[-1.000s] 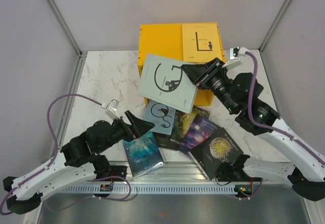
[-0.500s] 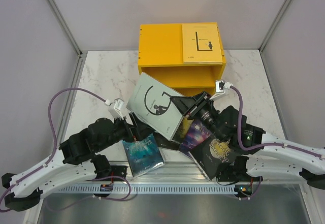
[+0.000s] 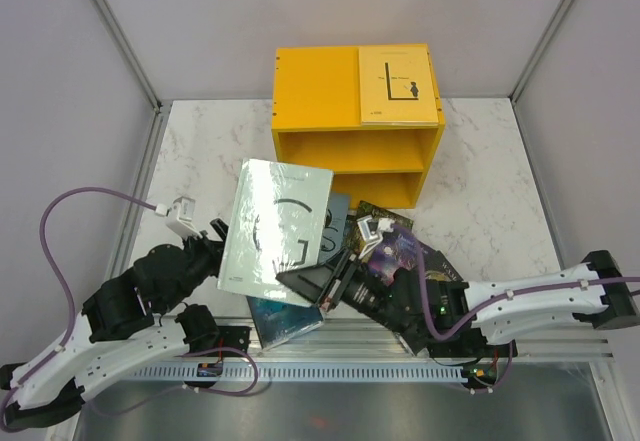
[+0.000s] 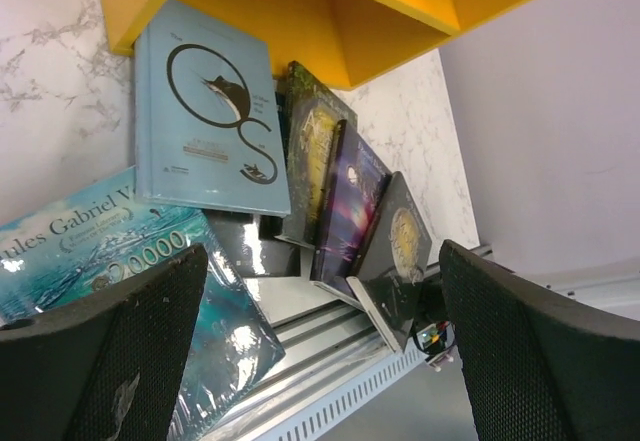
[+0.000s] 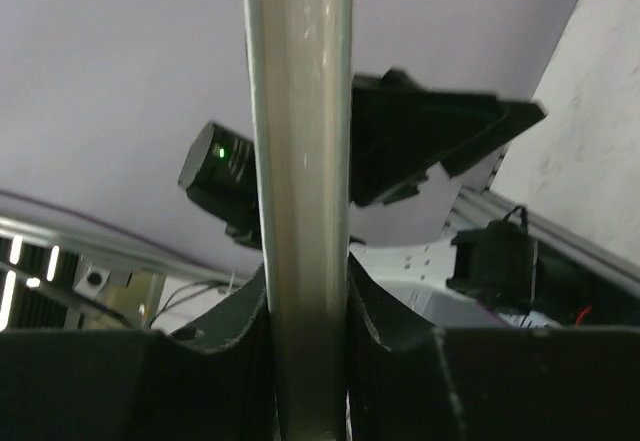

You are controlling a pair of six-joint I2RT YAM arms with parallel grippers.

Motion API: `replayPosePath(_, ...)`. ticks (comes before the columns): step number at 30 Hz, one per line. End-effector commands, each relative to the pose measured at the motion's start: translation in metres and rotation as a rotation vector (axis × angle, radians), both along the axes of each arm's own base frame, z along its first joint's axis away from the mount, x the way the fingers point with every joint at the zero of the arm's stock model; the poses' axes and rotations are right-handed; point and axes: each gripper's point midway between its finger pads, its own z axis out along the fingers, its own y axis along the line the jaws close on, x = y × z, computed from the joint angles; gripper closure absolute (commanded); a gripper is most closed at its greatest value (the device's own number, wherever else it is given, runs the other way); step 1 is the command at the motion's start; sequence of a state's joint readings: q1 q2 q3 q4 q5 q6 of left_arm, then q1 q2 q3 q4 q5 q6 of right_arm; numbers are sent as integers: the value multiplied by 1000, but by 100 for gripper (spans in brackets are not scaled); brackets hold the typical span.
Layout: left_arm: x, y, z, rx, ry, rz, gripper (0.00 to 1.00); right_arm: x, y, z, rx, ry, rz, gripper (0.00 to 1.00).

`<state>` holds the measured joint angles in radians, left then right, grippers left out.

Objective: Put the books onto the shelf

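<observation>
My right gripper (image 3: 300, 283) is shut on the near edge of the grey book with a big "G" (image 3: 275, 229) and holds it tilted in the air over the table's near left. In the right wrist view the book's edge (image 5: 298, 141) runs up between the closed fingers (image 5: 305, 301). My left gripper (image 4: 320, 361) stands open with nothing in it, just left of and partly hidden behind that book (image 3: 212, 244). Below lie a pale blue book (image 4: 205, 111), an ocean-cover book (image 4: 90, 251) and dark-cover books (image 4: 350, 201). The yellow shelf (image 3: 355, 111) stands at the back, a yellow book (image 3: 398, 84) lying on its top.
The loose books fan out in front of the shelf (image 3: 385, 251) down to the metal rail at the table's near edge (image 3: 340, 366). Grey walls close off both sides and the back. Marble tabletop (image 3: 480, 201) shows right of the shelf.
The right arm has swung the grey book from in front of the shelf down toward the near left. The left arm has drawn back to the left, still open.
</observation>
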<state>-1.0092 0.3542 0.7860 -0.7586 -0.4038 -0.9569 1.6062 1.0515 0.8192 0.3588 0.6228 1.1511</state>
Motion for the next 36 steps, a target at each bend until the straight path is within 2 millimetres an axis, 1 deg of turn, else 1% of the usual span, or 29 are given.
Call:
replayPosePath(1, 2, -4, 61, -167, -109, -3, 1, -47, 32, -16, -51, -14, 205, 100)
replayPosePath(4, 0, -1, 62, -169, -108, -4, 2, -44, 32, -20, -55, -9, 186, 100)
replayPosePath(5, -1, -1, 61, -168, -107, -5, 2, -36, 28, -23, -60, -8, 144, 100)
replayPosePath(6, -1, -1, 61, -166, -106, -5, 2, -33, 24, -19, -50, -10, 127, 100)
replayPosePath(8, -1, -1, 61, -160, -103, -7, 1, -23, 20, -17, -44, -20, 81, 100)
replayPosePath(9, -1, -1, 62, -157, -104, -9, 1, -19, 18, -11, -27, -30, 66, 100)
replayPosePath(11, 0, -2, 61, -134, -96, -11, 1, -4, 14, -4, 1, -34, 32, 100)
replayPosePath(12, 0, -3, 61, -126, -93, -11, 1, 0, 12, 4, 32, -36, 39, 100)
replayPosePath(13, 0, -3, 61, -121, -90, -11, 1, 17, 8, 8, 51, -26, 3, 100)
replayPosePath(14, 0, -4, 59, -111, -84, -16, 1, 25, 5, 13, 67, -31, -5, 100)
replayPosePath(15, 1, -4, 58, -105, -81, -15, 1, 38, 0, 23, 100, -40, -27, 100)
replayPosePath(18, 1, -1, 56, -97, -77, -4, 1, 56, -10, 44, 129, -67, -60, 100)
replayPosePath(19, 1, -1, 53, -94, -73, 0, 0, 68, -17, 57, 144, -80, -87, 100)
replayPosePath(21, 1, 4, 53, -93, -75, 13, 0, 82, -27, 70, 128, -112, -119, 100)
replayPosePath(22, 1, 5, 52, -93, -76, 16, 0, 96, -40, 91, 147, -137, -157, 100)
replayPosePath(23, 0, 6, 53, -94, -79, 17, 0, 102, -45, 98, 134, -159, -172, 100)
replayPosePath(24, -1, 8, 52, -94, -79, 17, 0, 110, -49, 97, 87, -165, -187, 100)
replayPosePath(25, -1, 8, 51, -91, -77, 17, 0, 129, -64, 117, 94, -183, -239, 100)
replayPosePath(26, -1, 8, 51, -89, -76, 17, 0, 130, -63, 116, 64, -186, -197, 100)
replayPosePath(27, -1, 9, 50, -87, -75, 19, 0, 141, -63, 114, 47, -177, -190, 100)
replayPosePath(28, -1, 9, 47, -83, -71, 19, 0, 168, -80, 121, 49, -177, -237, 100)
replayPosePath(29, -1, 9, 47, -83, -70, 22, 0, 171, -80, 118, 47, -168, -177, 100)
replayPosePath(30, -1, 9, 46, -81, -69, 22, 0, 195, -97, 120, 63, -159, -222, 100)
replayPosePath(32, -1, 9, 44, -83, -65, 24, 0, 208, -113, 131, 65, -179, -250, 100)
replayPosePath(33, -1, 10, 44, -80, -66, 25, 0, 209, -116, 135, 65, -190, -223, 100)
replayPosePath(34, -1, 9, 42, -77, -62, 24, 0, 222, -137, 153, 79, -218, -266, 100)
replayPosePath(35, 0, 10, 41, -75, -63, 28, 0, 232, -140, 149, 62, -195, -258, 100)
replayPosePath(36, 0, 10, 41, -75, -64, 28, 0, 231, -141, 152, 56, -198, -206, 100)
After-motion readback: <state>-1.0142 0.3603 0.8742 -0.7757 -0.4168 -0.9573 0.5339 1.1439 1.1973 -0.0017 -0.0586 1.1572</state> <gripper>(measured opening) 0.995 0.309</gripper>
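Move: The right hand already pinches the grey G book. The middle of the shelf's top lies about 34 cm ahead of it, 9 to its right and 6 lower. The yellow book up there is roughly 34 cm ahead and 17 right. The blue book on the table is some 17 cm ahead, 2 right and 31 below. From the empty left hand, the shelf's top is about 27 cm ahead, 21 right and 3 above. Keeping the grey book pinched, the right hand backs 5 cm, then sweeps forward-right some 35 cm over the shelf. ##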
